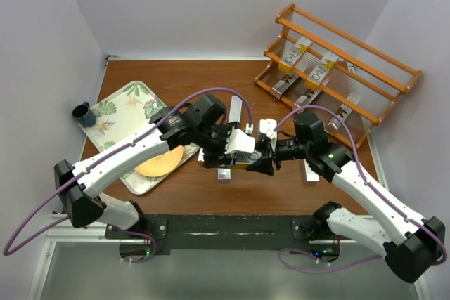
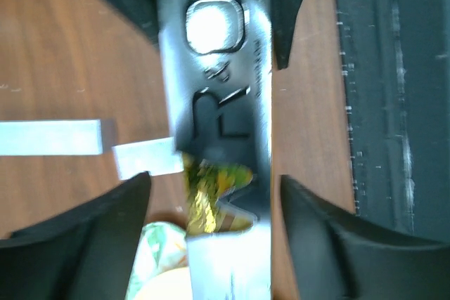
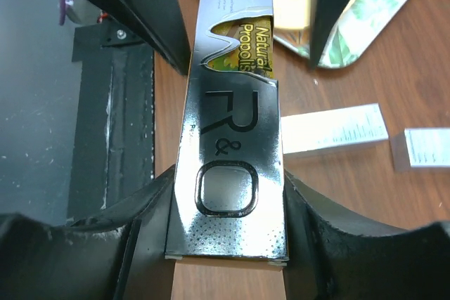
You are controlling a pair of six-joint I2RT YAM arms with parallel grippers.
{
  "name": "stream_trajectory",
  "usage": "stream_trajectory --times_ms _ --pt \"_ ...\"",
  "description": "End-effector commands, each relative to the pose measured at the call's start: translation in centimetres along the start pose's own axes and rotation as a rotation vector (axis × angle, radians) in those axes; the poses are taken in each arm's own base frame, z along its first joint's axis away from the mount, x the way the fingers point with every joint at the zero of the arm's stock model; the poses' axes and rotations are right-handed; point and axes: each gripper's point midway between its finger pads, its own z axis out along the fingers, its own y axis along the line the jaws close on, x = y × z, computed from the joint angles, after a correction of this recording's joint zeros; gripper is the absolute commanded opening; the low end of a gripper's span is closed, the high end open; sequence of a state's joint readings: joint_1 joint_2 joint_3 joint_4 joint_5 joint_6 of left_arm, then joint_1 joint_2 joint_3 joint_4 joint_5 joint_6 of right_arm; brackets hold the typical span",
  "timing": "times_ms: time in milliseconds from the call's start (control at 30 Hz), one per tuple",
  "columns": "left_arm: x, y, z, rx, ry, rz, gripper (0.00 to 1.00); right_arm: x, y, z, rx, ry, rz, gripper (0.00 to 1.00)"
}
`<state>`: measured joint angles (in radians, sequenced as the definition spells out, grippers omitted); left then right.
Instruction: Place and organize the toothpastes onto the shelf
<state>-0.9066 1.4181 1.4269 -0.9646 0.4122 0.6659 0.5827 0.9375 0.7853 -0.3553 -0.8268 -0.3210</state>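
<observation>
A shiny silver toothpaste carton (image 3: 235,145) with dark lettering and a gold-yellow patch hangs above the table between both grippers. My right gripper (image 3: 228,216) is shut on one end of it, both fingers pressed against its sides. My left gripper (image 2: 214,209) stands open around the other end (image 2: 218,103), with a small gap at each finger. In the top view the two grippers (image 1: 235,147) (image 1: 266,154) meet at the table's middle. The orange-brown shelf (image 1: 373,57) stands at the back right with several toothpastes (image 1: 316,75) on it.
Loose cartons lie on the table behind the grippers (image 1: 237,112), in front of them (image 1: 223,172) and to the right (image 1: 310,170). A leaf-patterned tray (image 1: 123,107) with an orange plate (image 1: 160,161) sits at the left, with a dark cup (image 1: 84,112) beyond it.
</observation>
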Motion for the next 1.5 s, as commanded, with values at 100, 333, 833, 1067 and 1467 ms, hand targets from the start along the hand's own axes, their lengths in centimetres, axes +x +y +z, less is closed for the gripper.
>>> stream_trajectory --times_ms 100,333,833,1067,1467 --pt "-1.8 3.5 -4.5 -0.315 -0.082 0.034 0.98 -1.1 -1.7 -1.3 0.153 0.024 0.051 0.13" --pt "-2.1 8.3 -11.5 -0.799 -0.189 -0.075 1.00 -0.6 -4.6 -4.5 0.465 0.058 0.188 0.00" --pt "3.1 9.8 -21.6 -1.439 -0.383 -0.425 1.00 1.3 -8.3 -17.0 1.238 0.137 0.471 0.00" --pt "5.2 10.2 -21.3 -1.481 -0.340 -0.476 1.00 1.2 -7.9 -20.4 1.378 0.215 0.475 0.00" --pt "7.3 10.4 -22.0 -1.497 -0.384 -0.531 1.00 -0.3 -9.5 -25.8 1.679 0.204 0.403 0.00"
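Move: The right hand grips the toothpaste box's right end, ready to take it to the free middle-tier place on the shelf, some 26 cm right, 23 cm ahead and slightly below. From this hand, the nearest middle-tier box is 18 cm right, 27 cm ahead; the loose silver box is 18 cm right, 7 cm ahead, 20 cm below. The held box's middle lies about 4 cm right of the left hand, level front to back, its fingers already loosening. With the box still pinched by its end, the right hand dips a little, then swings it about 23 cm right and somewhat forward and up towards the shelf, turning some 90 degrees clockwise until its fingers point forward and down. The left hand opens fully and backs off up, left and forward towards the tray, turning counter-clockwise to point level ahead, and sinks slightly at the end. ##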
